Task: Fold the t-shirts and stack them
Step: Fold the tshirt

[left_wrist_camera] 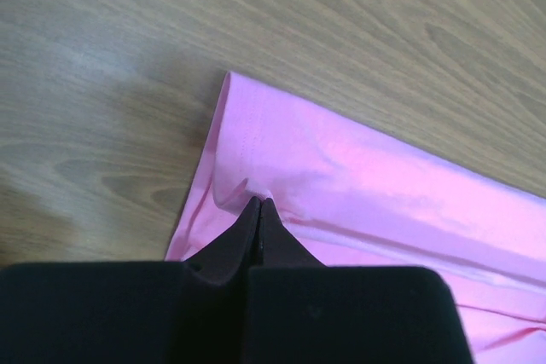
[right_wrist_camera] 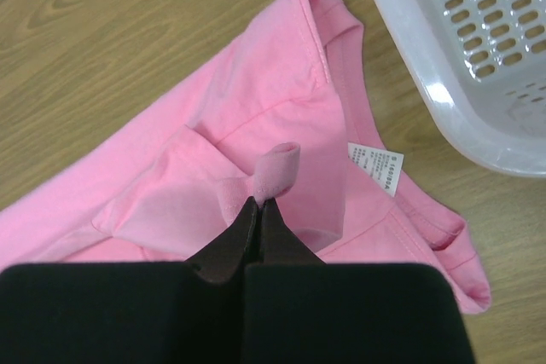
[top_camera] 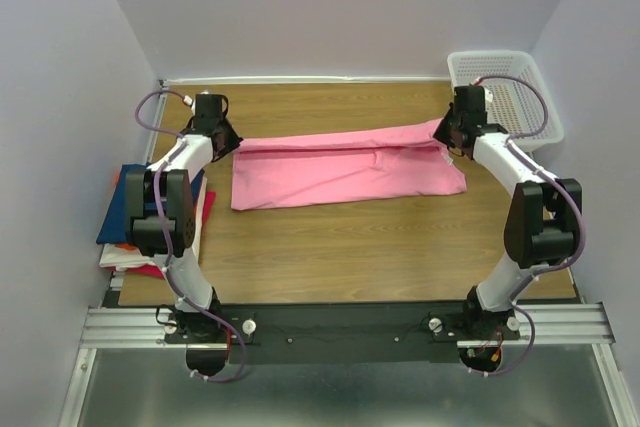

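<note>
The bright pink t-shirt (top_camera: 340, 172) lies as a long folded band across the middle of the wooden table. My left gripper (top_camera: 228, 143) is shut on its left end; in the left wrist view the closed tips (left_wrist_camera: 258, 202) pinch a pucker of pink cloth (left_wrist_camera: 358, 185). My right gripper (top_camera: 447, 139) is shut on the shirt's right end near the collar; in the right wrist view the tips (right_wrist_camera: 260, 202) pinch a small loop of pink fabric (right_wrist_camera: 256, 108), with the white label (right_wrist_camera: 375, 166) beside it. Other shirts, dark blue (top_camera: 125, 209) and red (top_camera: 148, 269), lie stacked at the table's left edge.
A white plastic mesh basket (top_camera: 505, 87) stands at the back right corner, close to my right gripper; its rim shows in the right wrist view (right_wrist_camera: 444, 91). Grey walls enclose the table on three sides. A metal rail (top_camera: 340, 325) carries the arm bases at the near edge.
</note>
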Available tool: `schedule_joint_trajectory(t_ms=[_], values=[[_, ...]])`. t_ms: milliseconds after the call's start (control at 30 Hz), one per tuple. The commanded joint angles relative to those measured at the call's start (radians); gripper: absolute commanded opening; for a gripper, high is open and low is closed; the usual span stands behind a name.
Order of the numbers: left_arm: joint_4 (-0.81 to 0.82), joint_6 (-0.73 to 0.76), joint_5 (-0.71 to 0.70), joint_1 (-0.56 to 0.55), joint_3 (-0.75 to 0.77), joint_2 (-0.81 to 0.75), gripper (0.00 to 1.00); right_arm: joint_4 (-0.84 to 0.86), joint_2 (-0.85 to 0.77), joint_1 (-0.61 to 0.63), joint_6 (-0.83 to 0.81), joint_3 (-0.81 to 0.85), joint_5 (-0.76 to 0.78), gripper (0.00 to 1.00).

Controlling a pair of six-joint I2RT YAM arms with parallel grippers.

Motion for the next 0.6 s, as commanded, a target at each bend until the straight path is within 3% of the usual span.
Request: schedule_joint_trajectory(t_ms=[0,233,267,300,333,367,400,433,567], values=[[0.02,-0.008,0.02,0.009,-0.035,-0.038,0.0,0.008,-0.026,-0.001,0.023,-0.048,0.031,0.0],[0.055,-0.034,0.053,0.009,-0.117,-0.063,0.0,0.066,-0.037,-0.001,0.041,-0.162,-0.017,0.01],[0.057,-0.034,0.055,0.009,-0.12,-0.069,0.01,0.072,-0.046,-0.001,0.041,-0.174,-0.041,0.06],[0.055,-0.035,0.053,0.009,-0.123,-0.073,0.1,0.079,-0.054,0.0,0.041,-0.186,-0.048,0.11],[0.052,-0.041,0.046,0.009,-0.132,-0.087,0.33,0.089,-0.063,-0.001,0.041,-0.197,-0.054,0.18],[0.058,-0.048,0.046,0.009,-0.138,-0.098,0.44,0.091,-0.072,-0.001,0.04,-0.217,-0.057,0.35],[0.063,-0.051,0.049,0.009,-0.147,-0.112,0.53,0.092,-0.097,0.0,0.038,-0.225,-0.057,0.43],[0.07,-0.054,0.046,0.009,-0.161,-0.139,0.75,0.091,-0.111,0.0,0.035,-0.241,-0.057,0.53],[0.073,-0.045,0.044,0.011,-0.172,-0.198,0.81,0.091,-0.172,-0.001,0.023,-0.254,-0.069,0.6]])
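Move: Both hands hold the pink t-shirt's far layer. Its landing place on the t-shirt is about 4 cm back and 4 cm below the left hand, and 5 cm back and 7 cm below the right. The near hem is some 14 cm back from the left hand. The basket's middle is roughly 16 cm right and 9 cm ahead of the right hand; the folded stack is about 21 cm left and 14 cm back of the left. Both hands lower the pinched layer back some 5 cm onto the t-shirt, then open and start rising. ##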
